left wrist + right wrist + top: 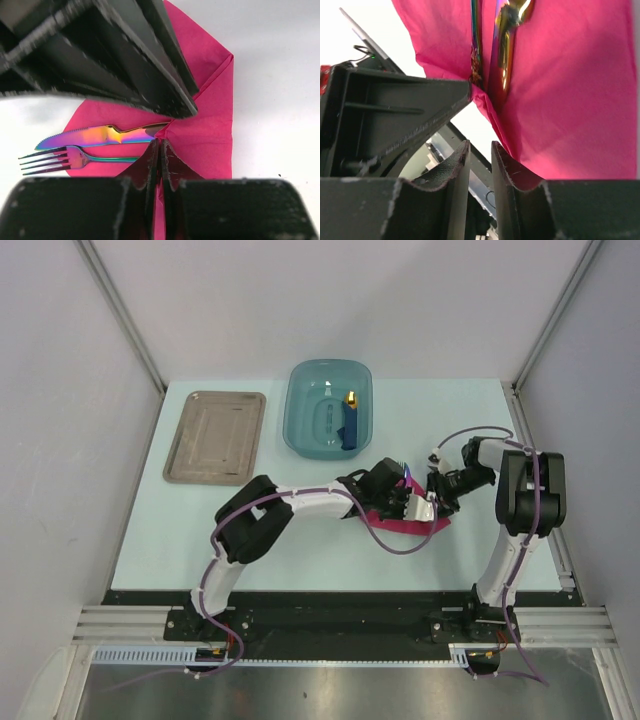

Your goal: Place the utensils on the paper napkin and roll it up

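Observation:
The paper napkin (210, 135) is a magenta sheet lying on the table, also seen between the arms from above (405, 527). Two utensils lie on it side by side: an iridescent knife (100, 135) and a fork (60, 159), their heads sticking out past the back edge. My left gripper (160, 142) is shut on a raised fold of the napkin by the knife handle. My right gripper (481, 147) stands slightly open, with nothing in the gap. The napkin (570, 100) drapes outside its right finger. The two grippers nearly touch over the napkin (415, 495).
A grey-brown metal tray (215, 437) lies at the back left. Next to it stands a teal plastic basin (300, 405) holding a chunky blue object with a yellow tip (350, 420). Grey walls close in the table on three sides.

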Action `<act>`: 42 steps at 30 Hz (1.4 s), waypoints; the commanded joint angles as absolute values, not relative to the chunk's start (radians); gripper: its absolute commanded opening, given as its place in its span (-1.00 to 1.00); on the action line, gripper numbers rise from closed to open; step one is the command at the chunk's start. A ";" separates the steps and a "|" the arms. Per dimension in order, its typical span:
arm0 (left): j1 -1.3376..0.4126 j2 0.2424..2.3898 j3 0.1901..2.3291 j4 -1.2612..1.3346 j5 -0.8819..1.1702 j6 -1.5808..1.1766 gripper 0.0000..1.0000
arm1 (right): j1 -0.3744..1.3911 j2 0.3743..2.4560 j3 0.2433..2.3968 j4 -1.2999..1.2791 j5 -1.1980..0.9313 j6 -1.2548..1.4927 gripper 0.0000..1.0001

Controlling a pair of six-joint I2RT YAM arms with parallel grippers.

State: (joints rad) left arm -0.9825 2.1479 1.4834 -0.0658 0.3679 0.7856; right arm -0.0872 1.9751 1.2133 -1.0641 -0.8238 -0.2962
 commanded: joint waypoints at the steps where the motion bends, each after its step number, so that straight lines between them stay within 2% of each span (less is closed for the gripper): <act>1: -0.966 2.141 1.532 -0.072 0.361 0.752 -0.78 | -0.061 1.986 1.210 -0.990 -0.766 -0.239 -0.42; 2: -0.962 2.131 1.531 -0.074 0.359 0.712 -0.72 | -0.057 1.996 1.209 -0.982 -0.750 -0.233 -0.43; 4: -0.927 2.082 1.526 -0.078 0.396 0.637 -0.45 | -0.057 2.003 1.212 -0.977 -0.741 -0.226 -0.43; 5: -0.908 2.063 1.523 -0.081 0.419 0.532 -0.35 | -0.058 2.005 1.213 -0.979 -0.744 -0.227 -0.43; 6: -0.861 2.043 1.517 -0.096 0.443 0.470 -0.16 | -0.057 2.005 1.216 -0.980 -0.747 -0.230 -0.43; 8: -0.812 1.985 1.500 -0.110 0.501 0.271 0.01 | -0.057 1.999 1.218 -0.985 -0.752 -0.233 -0.42; 12: -0.692 1.922 1.390 -0.126 0.525 -0.044 0.11 | -0.057 1.980 1.216 -0.992 -0.749 -0.239 -0.42; 15: -0.614 1.891 1.303 -0.121 0.512 -0.243 0.18 | -0.057 1.976 1.209 -0.994 -0.742 -0.244 -0.42; 23: -0.575 1.853 1.152 -0.086 0.443 -0.400 0.19 | -0.051 1.968 1.198 -0.971 -0.741 -0.230 -0.40; 27: -0.586 1.847 1.141 -0.005 0.498 -0.394 0.17 | -0.046 1.960 1.195 -0.948 -0.733 -0.213 -0.39; 30: -0.595 1.836 1.141 -0.011 0.430 -0.363 0.21 | -0.035 1.959 1.193 -0.934 -0.727 -0.201 -0.39; 42: -0.572 1.939 1.137 -0.011 0.503 -0.581 0.20 | -0.020 1.962 1.200 -0.925 -0.699 -0.190 -0.39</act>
State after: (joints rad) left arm -0.5751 1.9144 1.1393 -0.0498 0.4648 -0.4877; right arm -0.0269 1.9968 1.1923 -0.9321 -0.7147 -0.1978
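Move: Some 14 cm to the left hand's left and 4 cm ahead lies the napkin's left corner, about 4 cm below it. The utensils' middle is about 4 cm straight ahead of that hand and 3 cm lower. For the right hand, the edge of the folded-over near flap lies about 3 cm below and 1 cm ahead and left, with the utensils' middle roughly 6 cm ahead, 4 cm left and 2 cm below. Letting go of the folded flap, the left hand opens to over half, swings left about 16 cm and forward in an arc some 5 cm high, then eases back and sinks to the napkin's left corner, rolling about 90 degrees counter-clockwise around its fingers. The right hand sinks nearly 3 cm onto the flap's edge, its slightly parted fingers unchanged, holding the fold down. ##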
